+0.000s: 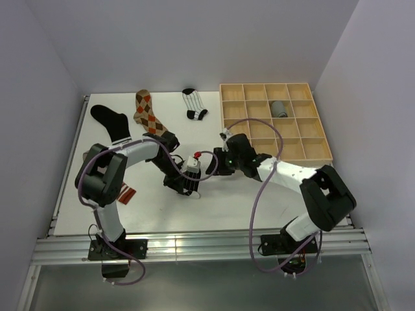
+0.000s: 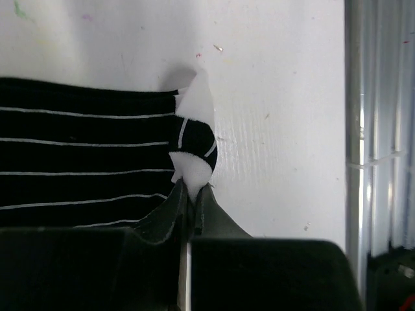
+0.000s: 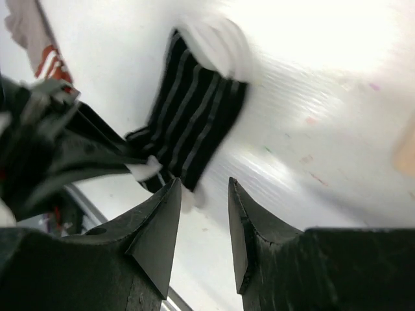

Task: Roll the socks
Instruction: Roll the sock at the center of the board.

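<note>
A black sock with thin white stripes [image 2: 84,168] lies flat on the white table. My left gripper [image 2: 192,189] is shut on its white tip [image 2: 194,110], which is pulled up into a fold. In the right wrist view the same sock [image 3: 194,116] lies just ahead of my right gripper [image 3: 204,184], whose jaws stand open with nothing between them. In the top view the left gripper [image 1: 188,180] and right gripper [image 1: 218,165] are near each other at mid-table, and only the left one covers part of that sock. A black sock with white bands [image 1: 111,121], an argyle sock [image 1: 148,113] and a white striped sock [image 1: 193,103] lie at the back.
A wooden grid tray [image 1: 305,148] stands at the back right, with a rolled grey sock [image 1: 278,107] in one cell. The red-and-white striped end of a beige sock lies near the left arm. The table's metal front rail [image 2: 379,155] runs close to the left gripper.
</note>
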Tool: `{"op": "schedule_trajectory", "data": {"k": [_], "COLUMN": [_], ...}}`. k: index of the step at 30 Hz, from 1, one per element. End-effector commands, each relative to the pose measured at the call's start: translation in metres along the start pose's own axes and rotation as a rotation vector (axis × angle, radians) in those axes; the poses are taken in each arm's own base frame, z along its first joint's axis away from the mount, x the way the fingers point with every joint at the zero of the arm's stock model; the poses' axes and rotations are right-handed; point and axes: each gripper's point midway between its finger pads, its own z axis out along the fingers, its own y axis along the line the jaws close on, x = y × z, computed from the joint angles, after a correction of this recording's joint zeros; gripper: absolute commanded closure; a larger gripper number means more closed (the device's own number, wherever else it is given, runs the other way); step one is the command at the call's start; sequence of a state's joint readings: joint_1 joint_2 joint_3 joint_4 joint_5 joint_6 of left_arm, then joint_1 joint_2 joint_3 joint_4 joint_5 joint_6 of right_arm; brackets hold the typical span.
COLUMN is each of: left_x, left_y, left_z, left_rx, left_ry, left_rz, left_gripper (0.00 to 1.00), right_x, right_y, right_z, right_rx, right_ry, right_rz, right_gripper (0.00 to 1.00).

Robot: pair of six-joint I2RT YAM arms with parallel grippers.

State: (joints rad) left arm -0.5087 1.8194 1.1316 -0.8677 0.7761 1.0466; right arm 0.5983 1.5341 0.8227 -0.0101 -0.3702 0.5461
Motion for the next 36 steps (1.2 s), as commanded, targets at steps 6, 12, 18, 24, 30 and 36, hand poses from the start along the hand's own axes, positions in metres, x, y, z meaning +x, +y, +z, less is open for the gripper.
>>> {"op": "schedule_trajectory", "data": {"k": [6,12,18,24,30,36], "left_x": [-0.001,0.008,0.011,0.013,0.016,0.014], "left_y": [-0.005,0.004,0.009,0.013,0.013,0.015], "left_z": [-0.009,-0.006,-0.002,-0.001,-0.001,-0.003], "left_rx": [0.231,0.292,0.329,0.335,0.332,0.323], "left_ry": [-0.097,-0.088,-0.064,-0.051,-0.034,-0.036], "left_rz": [-0.212,-0.326,-0.410,-0.462,-0.472,-0.468], "left_gripper": [1.00,1.00,1.00,1.00,1.00,1.00], "right_x": [-0.012,0.010,0.033,0.043,0.048,0.057], "right_y": [0.018,0.051,0.079,0.095,0.092,0.083], "right_z": [-0.027,-0.026,0.003,0.039,0.060,0.072], "right_rx": [0.066,0.015,-0.004,0.023,0.050,0.065], "right_ry": [-0.321,-0.361,-0.304,-0.248,-0.206,-0.164], "right_rz": [-0.196,-0.403,-0.599,-0.724,-0.774,-0.777], "right_gripper": [0.57,0.56,0.55,0.55,0.54,0.60]}}
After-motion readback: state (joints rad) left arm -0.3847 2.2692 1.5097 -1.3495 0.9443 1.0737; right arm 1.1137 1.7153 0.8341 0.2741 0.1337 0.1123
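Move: About 7 cm back, 10 cm to the left and 6 cm below the open right hand lies the folded near end of the black striped sock; the sock's flat body is some 8 cm left, 1 cm forward, and the tray's near left corner about 5 cm ahead and 5 cm right. Already pinching the left corner of that fold, the left hand has the fold's middle roughly 3 cm to its right, 1 cm back and slightly below. Swinging back and then left in an arc, the right hand rises a little before sinking about 6 cm to the fold beside the left fingers, rolling some 45 degrees counter-clockwise, its jaws kept about half open around the fold. The left hand keeps its pinch, settles about 1 cm down and forward and tips some 30 degrees, its fingers turning farther back and flatter. ##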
